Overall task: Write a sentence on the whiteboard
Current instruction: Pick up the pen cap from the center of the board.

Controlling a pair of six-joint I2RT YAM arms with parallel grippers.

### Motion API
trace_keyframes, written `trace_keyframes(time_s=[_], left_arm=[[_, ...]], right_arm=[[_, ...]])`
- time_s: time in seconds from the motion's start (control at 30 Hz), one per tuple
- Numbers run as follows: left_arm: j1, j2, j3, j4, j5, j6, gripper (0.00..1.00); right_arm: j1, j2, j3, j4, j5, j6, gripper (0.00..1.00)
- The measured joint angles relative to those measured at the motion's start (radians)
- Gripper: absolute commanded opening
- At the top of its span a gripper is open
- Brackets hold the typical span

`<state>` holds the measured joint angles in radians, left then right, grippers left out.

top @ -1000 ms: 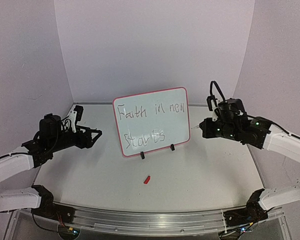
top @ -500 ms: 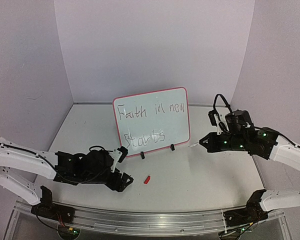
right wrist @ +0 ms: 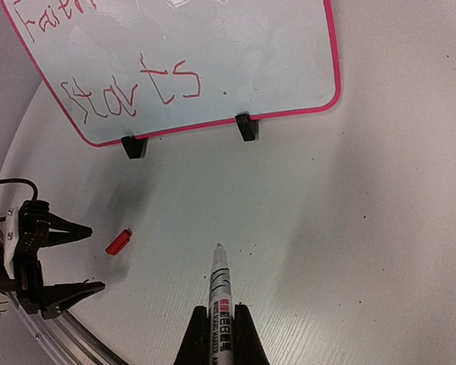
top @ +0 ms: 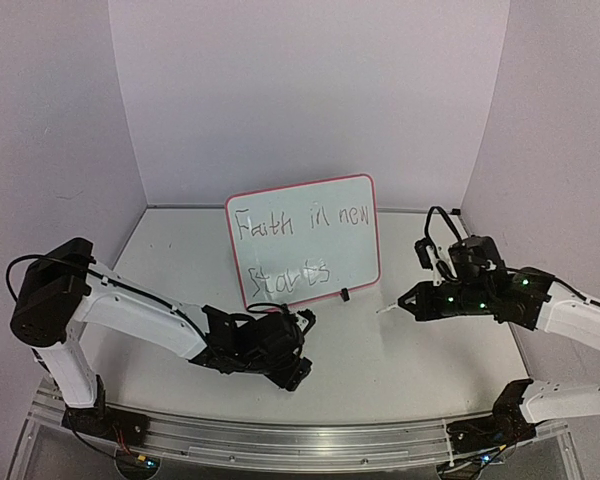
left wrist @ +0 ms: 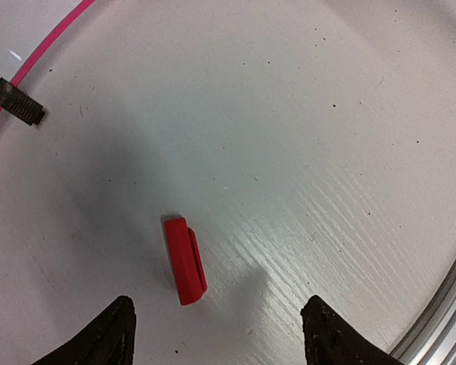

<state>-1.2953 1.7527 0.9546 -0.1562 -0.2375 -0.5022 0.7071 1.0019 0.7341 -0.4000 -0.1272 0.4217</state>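
Note:
The whiteboard (top: 302, 240) stands upright at mid-table on two black feet, with a pink rim. The sentence (top: 298, 250) reads "Faith in new starts" in two reddish lines; the right wrist view shows the board (right wrist: 235, 68) and "Starts" (right wrist: 133, 93). My right gripper (top: 408, 299) is shut on a white marker (right wrist: 221, 280), uncapped tip pointing at the table, right of the board and apart from it. My left gripper (top: 302, 350) is open, low over a red marker cap (left wrist: 185, 259) that lies on the table just ahead of the fingers (left wrist: 106, 338). The top view hides the cap.
The cap (right wrist: 118, 242) and my open left gripper (right wrist: 96, 258) show at the left of the right wrist view. A metal rail (top: 280, 430) runs along the table's near edge. Purple walls enclose the back and sides. A board foot (left wrist: 17, 101) shows in the left wrist view.
My left arm has swung from the far left round to the front centre, down over the red cap. My right gripper has dropped lower and drawn slightly back with the marker.

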Motion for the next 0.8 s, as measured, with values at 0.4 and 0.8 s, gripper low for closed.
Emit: trace_keyframes(time_s=[0.4, 0.8], left_arm=[[0.000, 0.102, 0.113, -0.129, -0.075, -0.025, 0.43], [0.000, 0.135, 0.143, -0.194, -0.082, -0.043, 0.19]], right_arm=[[-0.002, -0.042, -0.018, 0.015, 0.003, 0.004, 0.00], [-0.002, -0.052, -0.024, 0.018, 0.006, 0.022, 0.00]])
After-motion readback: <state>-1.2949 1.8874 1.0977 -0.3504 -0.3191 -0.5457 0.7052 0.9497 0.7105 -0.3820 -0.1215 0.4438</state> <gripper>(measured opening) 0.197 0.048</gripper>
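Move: The red pen cap lies on the table just below the left hand's open fingers, about 3 cm ahead, 1 cm to the right and 4 cm down. The left clip on the whiteboard's lower edge is about 14 cm ahead and 1 cm left of that hand; the right clip is some 18 cm ahead and 13 cm right. From the right hand the cap is roughly 24 cm left, 5 cm back and 17 cm below. One left-hand fingertip comes against the pen cap's near end as the fingers close from wide open to nearly shut around that end. Meanwhile the hand sinks about 2.5 cm onto the cap and eases some 1 cm forward, drifting right at first, then back left, the wrist tilting about 10 degrees. ##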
